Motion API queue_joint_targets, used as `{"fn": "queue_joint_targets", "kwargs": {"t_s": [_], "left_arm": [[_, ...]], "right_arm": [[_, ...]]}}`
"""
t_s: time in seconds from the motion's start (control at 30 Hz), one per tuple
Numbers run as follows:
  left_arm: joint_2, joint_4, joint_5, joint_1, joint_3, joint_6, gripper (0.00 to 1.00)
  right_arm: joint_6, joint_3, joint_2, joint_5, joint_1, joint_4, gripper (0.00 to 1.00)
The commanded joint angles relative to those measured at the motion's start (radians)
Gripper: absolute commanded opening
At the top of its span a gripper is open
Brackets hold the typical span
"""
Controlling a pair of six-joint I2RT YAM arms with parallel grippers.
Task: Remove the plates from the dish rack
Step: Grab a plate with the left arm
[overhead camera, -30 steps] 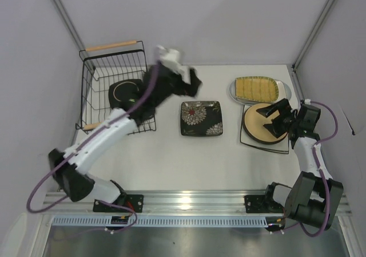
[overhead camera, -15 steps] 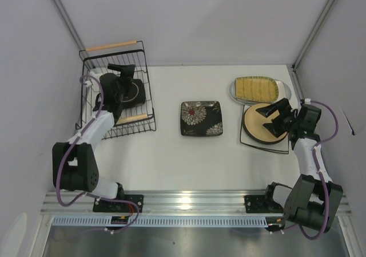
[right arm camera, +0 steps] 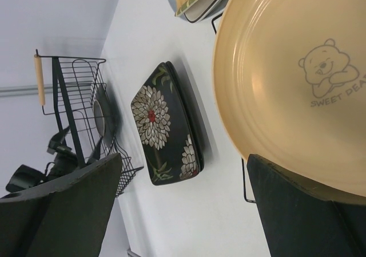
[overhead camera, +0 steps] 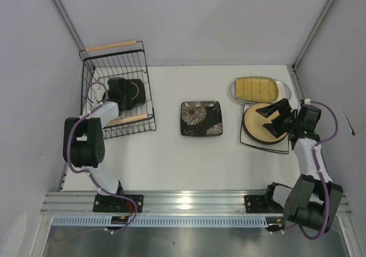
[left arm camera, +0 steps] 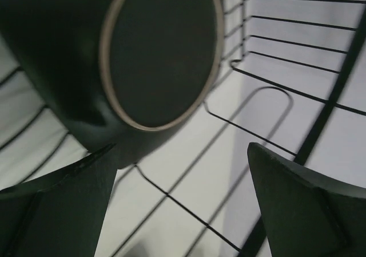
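The black wire dish rack [overhead camera: 91,82] stands at the far left, and a dark square plate [overhead camera: 139,92] leans inside it. My left gripper [overhead camera: 127,90] is down in the rack right beside that plate, open and holding nothing. In the left wrist view the plate's underside with its pale foot ring [left arm camera: 160,56] sits just ahead of the left gripper [left arm camera: 183,202]. My right gripper [overhead camera: 270,118] hovers open over a tan round plate [overhead camera: 257,128]. That tan plate [right arm camera: 286,79] carries a bear print and fills the space in front of the right gripper [right arm camera: 183,205].
A black square plate with white flowers [overhead camera: 201,118] lies mid-table. A mustard ribbed rectangular plate [overhead camera: 256,87] rests on a pale round plate [overhead camera: 284,90] at the back right. A white square plate [overhead camera: 247,139] lies under the tan one. The rack's wooden handles [overhead camera: 111,46] stick out.
My left arm has swung back from over the table beside the rack, folded up, and lowered its open gripper into the rack by the dark plate. The right arm has not moved.
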Motion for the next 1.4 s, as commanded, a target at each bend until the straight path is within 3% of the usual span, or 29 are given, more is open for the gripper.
{"fn": "queue_joint_targets", "kwargs": {"t_s": [0.0,0.3,0.63,0.87,1.1,1.37], "left_arm": [[0.027,-0.133,-0.070,0.015,0.045,-0.033,1.00],[0.091,-0.332,-0.126,0.018,0.146,-0.027,1.00],[0.199,-0.380,-0.112,0.050,0.185,-0.065,1.00],[0.225,-0.284,-0.087,0.053,0.168,-0.073,1.00],[0.204,0.032,-0.025,0.060,0.108,-0.073,1.00],[0.145,0.059,-0.023,0.066,0.145,-0.062,1.00]], "right_arm": [[-0.016,0.011,0.000,-0.009,0.004,0.001,1.00],[-0.017,0.009,0.007,-0.007,0.009,0.002,1.00],[-0.020,0.017,0.012,0.002,0.009,-0.004,1.00],[-0.030,0.026,0.006,0.014,0.009,-0.027,1.00],[-0.034,0.034,-0.007,0.031,0.009,-0.048,1.00],[-0.030,0.035,-0.005,0.048,0.026,-0.048,1.00]]}}
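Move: The black plate leans in the dish rack, underside showing; its middle is about 5 cm ahead of the left gripper, 3 cm to its left and 7 cm below. The rack's near wooden bar lies some 13 cm back, 1 cm left and 5 cm below; the rack's right side stands roughly 9 cm to the right, 1 cm ahead and 4 cm lower. From the right gripper the black plate is about 22 cm ahead, 61 cm left and 11 cm lower. Bring the open left gripper down into the rack, drawing back about 2 cm at first and tipping the fingers some 15 degrees further down. Sink on to about 6 cm while sidling 3 cm left towards the black plate, then feed forward about 4 cm, easing the tip up again, so the lower finger comes up to the plate's lower rim. Keep the fingers wide. ##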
